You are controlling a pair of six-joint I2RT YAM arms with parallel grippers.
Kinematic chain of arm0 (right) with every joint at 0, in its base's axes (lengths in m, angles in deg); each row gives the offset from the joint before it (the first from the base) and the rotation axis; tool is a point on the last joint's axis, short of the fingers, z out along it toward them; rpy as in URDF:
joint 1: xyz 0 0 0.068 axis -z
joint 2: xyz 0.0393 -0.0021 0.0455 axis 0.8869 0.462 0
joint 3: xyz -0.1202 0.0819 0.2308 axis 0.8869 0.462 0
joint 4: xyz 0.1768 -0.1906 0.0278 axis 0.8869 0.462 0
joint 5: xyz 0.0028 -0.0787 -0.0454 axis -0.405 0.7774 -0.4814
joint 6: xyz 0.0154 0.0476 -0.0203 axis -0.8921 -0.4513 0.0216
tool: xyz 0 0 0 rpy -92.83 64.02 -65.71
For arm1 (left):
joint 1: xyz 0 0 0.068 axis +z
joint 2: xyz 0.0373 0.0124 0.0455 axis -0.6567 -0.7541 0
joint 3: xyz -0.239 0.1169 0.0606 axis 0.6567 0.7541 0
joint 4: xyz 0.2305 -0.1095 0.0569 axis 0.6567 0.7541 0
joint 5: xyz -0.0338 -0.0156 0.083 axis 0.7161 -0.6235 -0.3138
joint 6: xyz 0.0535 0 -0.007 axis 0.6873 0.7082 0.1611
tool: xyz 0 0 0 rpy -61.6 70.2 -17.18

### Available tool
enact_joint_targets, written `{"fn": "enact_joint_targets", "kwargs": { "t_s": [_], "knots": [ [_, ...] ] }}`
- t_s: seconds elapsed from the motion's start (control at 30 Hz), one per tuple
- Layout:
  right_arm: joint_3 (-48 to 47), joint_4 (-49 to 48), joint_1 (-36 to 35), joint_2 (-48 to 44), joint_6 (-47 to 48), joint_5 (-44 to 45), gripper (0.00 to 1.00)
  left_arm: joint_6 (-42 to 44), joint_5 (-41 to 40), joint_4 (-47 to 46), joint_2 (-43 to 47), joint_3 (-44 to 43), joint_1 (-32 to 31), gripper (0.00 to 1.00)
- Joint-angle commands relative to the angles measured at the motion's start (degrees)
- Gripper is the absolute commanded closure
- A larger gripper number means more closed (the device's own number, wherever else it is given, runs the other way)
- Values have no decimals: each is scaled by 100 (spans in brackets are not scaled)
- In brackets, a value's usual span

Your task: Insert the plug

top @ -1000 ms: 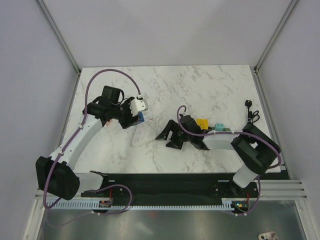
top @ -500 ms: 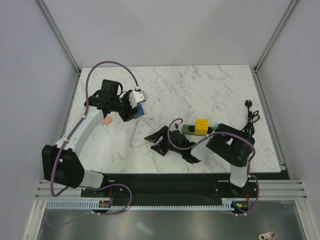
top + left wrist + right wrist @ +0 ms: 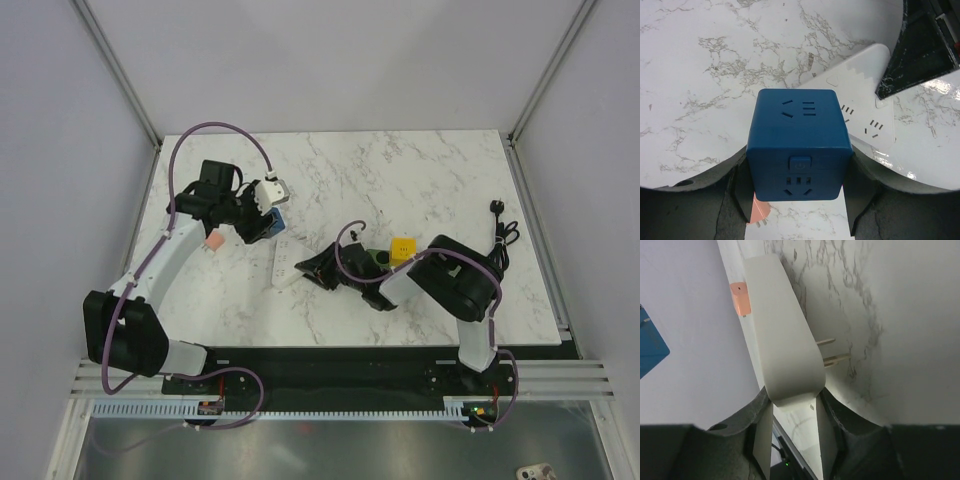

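Observation:
The yellow plug sits at the dark green socket strip in the middle right of the top view, behind my right arm. I cannot tell whether it is pushed in. My left gripper is shut on a blue cube and holds it above the table; in the left wrist view the blue cube fills the gap in the gripper. My right gripper is shut on the end of a white power strip. The right wrist view shows the white strip between the fingers of the gripper.
A small pink plug lies left of the white strip and shows in the right wrist view. A black plug with a thin cord lies at the far right. The white strip lies just in front of the blue cube.
My right arm has swung left and its gripper has closed on the white strip's end. My left gripper has moved a little forward with the blue cube.

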Motion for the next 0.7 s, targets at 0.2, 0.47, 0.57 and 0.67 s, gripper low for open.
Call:
{"fn": "enact_joint_targets", "kwargs": {
  "t_s": [0.2,0.47,0.57,0.67],
  "knots": [
    [-472,1076,785,166,1950,-2274,90,110,339,181,234,56,14,98],
    [-789,3105,794,-299,3542,-2601,87,323,163,859,23,-32,-171,98],
    [-807,3581,812,-502,3779,-2452,78,113,49,1034,-39,-102,-188,98],
    [-851,3783,803,-537,3806,-2399,71,-37,-74,1184,-118,-216,-197,98]
  ]
}}
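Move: The left hand still holds the blue cube over the table; the white plug's middle lies about 5 cm back, 3 cm right and 13 cm below it. The orange plug is some 15 cm left of that hand, 1 cm ahead and 15 cm below. From the right hand, still pinching the white plug by its edge, the blue cube is roughly 7 cm ahead, 5 cm left and 12 cm up; the yellow cube stands about 22 cm right, 3 cm ahead. Left brings blue cube 5 cm back and down; right eases back, turning white plug some 30 degrees counter-clockwise. ##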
